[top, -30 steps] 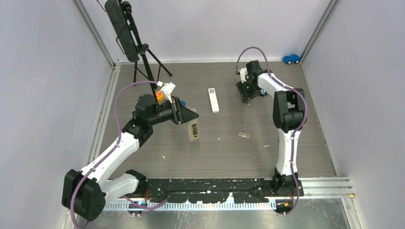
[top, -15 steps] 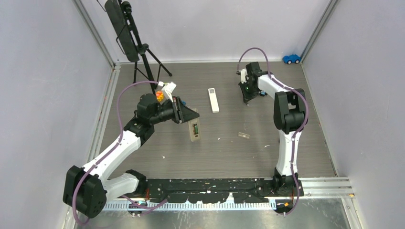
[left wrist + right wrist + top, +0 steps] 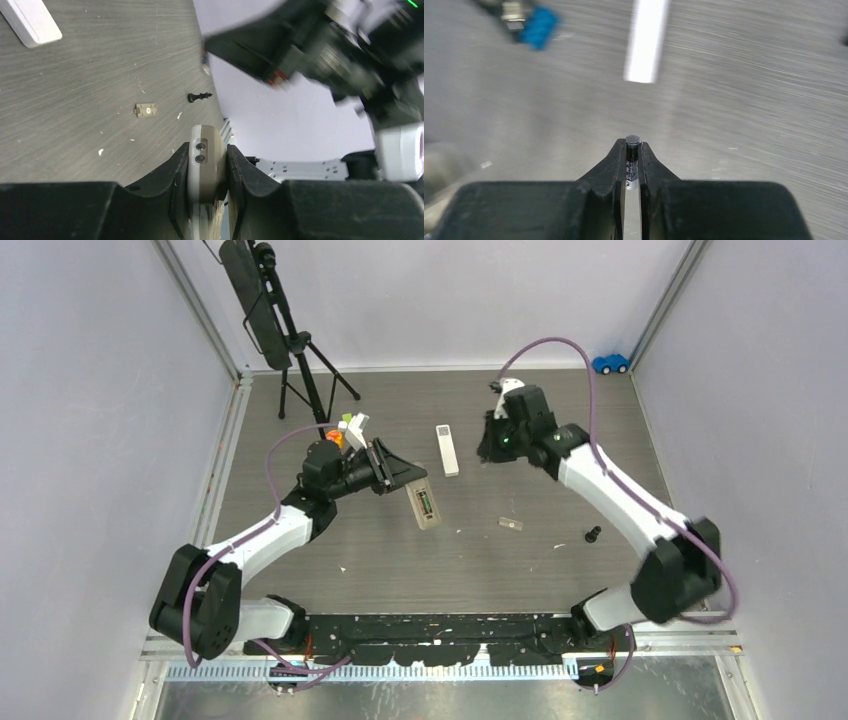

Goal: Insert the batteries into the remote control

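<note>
My left gripper (image 3: 408, 480) is shut on the upper end of a grey-beige remote control (image 3: 426, 508), held above the table with its open back facing up; a dark and green strip shows in the bay. In the left wrist view the remote's rounded end (image 3: 206, 159) sits clamped between the fingers. My right gripper (image 3: 489, 446) hovers just right of a white remote. It is shut on a slim dark battery (image 3: 632, 156), whose metal cap pokes out past the fingertips (image 3: 618, 150).
A slim white remote (image 3: 447, 450) lies at mid-table between the two grippers. A small flat beige cover (image 3: 511, 525) and a small black chess piece lie to the right. A tripod (image 3: 290, 340) stands back left, and a blue toy car (image 3: 610, 363) back right.
My right arm rose from the table, its gripper shutting on the battery. My left arm carried the remote slightly right. The black chess piece came into view.
</note>
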Robot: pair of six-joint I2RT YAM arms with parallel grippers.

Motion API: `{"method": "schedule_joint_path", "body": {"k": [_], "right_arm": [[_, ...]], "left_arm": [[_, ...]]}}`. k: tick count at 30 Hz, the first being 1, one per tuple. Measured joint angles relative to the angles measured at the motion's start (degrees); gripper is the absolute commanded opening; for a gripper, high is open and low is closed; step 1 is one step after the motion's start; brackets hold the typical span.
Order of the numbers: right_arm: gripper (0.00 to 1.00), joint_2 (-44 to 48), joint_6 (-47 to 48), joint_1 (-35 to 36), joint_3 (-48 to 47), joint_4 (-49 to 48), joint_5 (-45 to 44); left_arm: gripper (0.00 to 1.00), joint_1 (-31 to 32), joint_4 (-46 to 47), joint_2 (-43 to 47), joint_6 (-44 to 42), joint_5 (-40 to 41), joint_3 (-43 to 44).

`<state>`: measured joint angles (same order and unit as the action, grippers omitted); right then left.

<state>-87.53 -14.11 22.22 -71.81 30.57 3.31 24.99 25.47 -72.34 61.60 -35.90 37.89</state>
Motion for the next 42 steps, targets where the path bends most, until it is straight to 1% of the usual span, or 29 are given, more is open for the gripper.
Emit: {"method": "schedule_joint_path", "body": {"k": [4,6,10,11,15,23,29,34,40,42], "right_arm": [[0.07,11.5,-7.0,12.2,1.9,-2.6,-0.5],[0.08,14.7,-10.4,16.1,2.4,-2.7,-0.4],[0.08,15.7,-15.0,20.5,2.3,-2.1,-0.8],[0.08,15.2,-16.0,22.5,1.9,-1.1,-1.0],[0.09,12.3,-17.7,26.1,-0.9,2.2,-1.7],[0.14,9.4,-18.7,29.2,-6.3,7.2,-2.6],[0.19,8.3,-18.9,30.1,-7.9,9.9,-5.0],[0.32,7.5,-18.8,30.5,-8.8,11.6,-5.6],[0.40,6.4,-18.8,30.7,-10.1,12.0,-5.6],[0.44,6.4,-18.9,30.7,-10.1,12.0,-5.6]], "left_arm": [[0.00,0.1,5.2,-2.2,7.1,0.4,-1.4],[0.00,0.3,7.2,-2.4,9.9,0.3,-1.5],[0.00,0.8,9.5,-2.4,12.5,0.3,-1.5],[0.00,0.9,9.8,-2.4,13.1,0.3,-1.6],[0.00,1.3,11.0,-2.4,14.5,0.3,-2.2],[0.00,1.3,12.9,-2.4,17.2,0.3,-2.9],[0.00,1.3,14.4,-2.4,18.0,0.3,-3.3],[0.00,1.3,14.6,-2.7,18.2,0.3,-3.6],[0.00,1.3,14.9,-3.7,19.3,0.3,-3.7],[0.00,1.3,15.2,-3.9,19.5,0.3,-3.7]]}}
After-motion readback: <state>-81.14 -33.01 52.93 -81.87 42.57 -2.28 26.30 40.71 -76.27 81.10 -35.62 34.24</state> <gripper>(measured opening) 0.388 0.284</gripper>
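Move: My right hand holds the second battery; the open battery compartment of the remote is about 14 cm back from it, 16 cm to its left and some 5 cm higher. From my left hand, which grips that remote, the compartment is about 6 cm back and 4 cm lower. The white remote on the table is roughly 20 cm ahead and 9 cm left of my right hand, 15 cm below; the battery cover is 2 cm back and 8 cm right, equally low. I swing my right hand about 14 cm back and as far left, rising some 9 cm, to bring the battery over the open compartment, turning the wrist a little counter-clockwise. There I slow, hold nearly still and open the fingers around the battery. My left hand keeps its grip, tilting the remote about 15 degrees and lifting it slightly to meet the battery. ##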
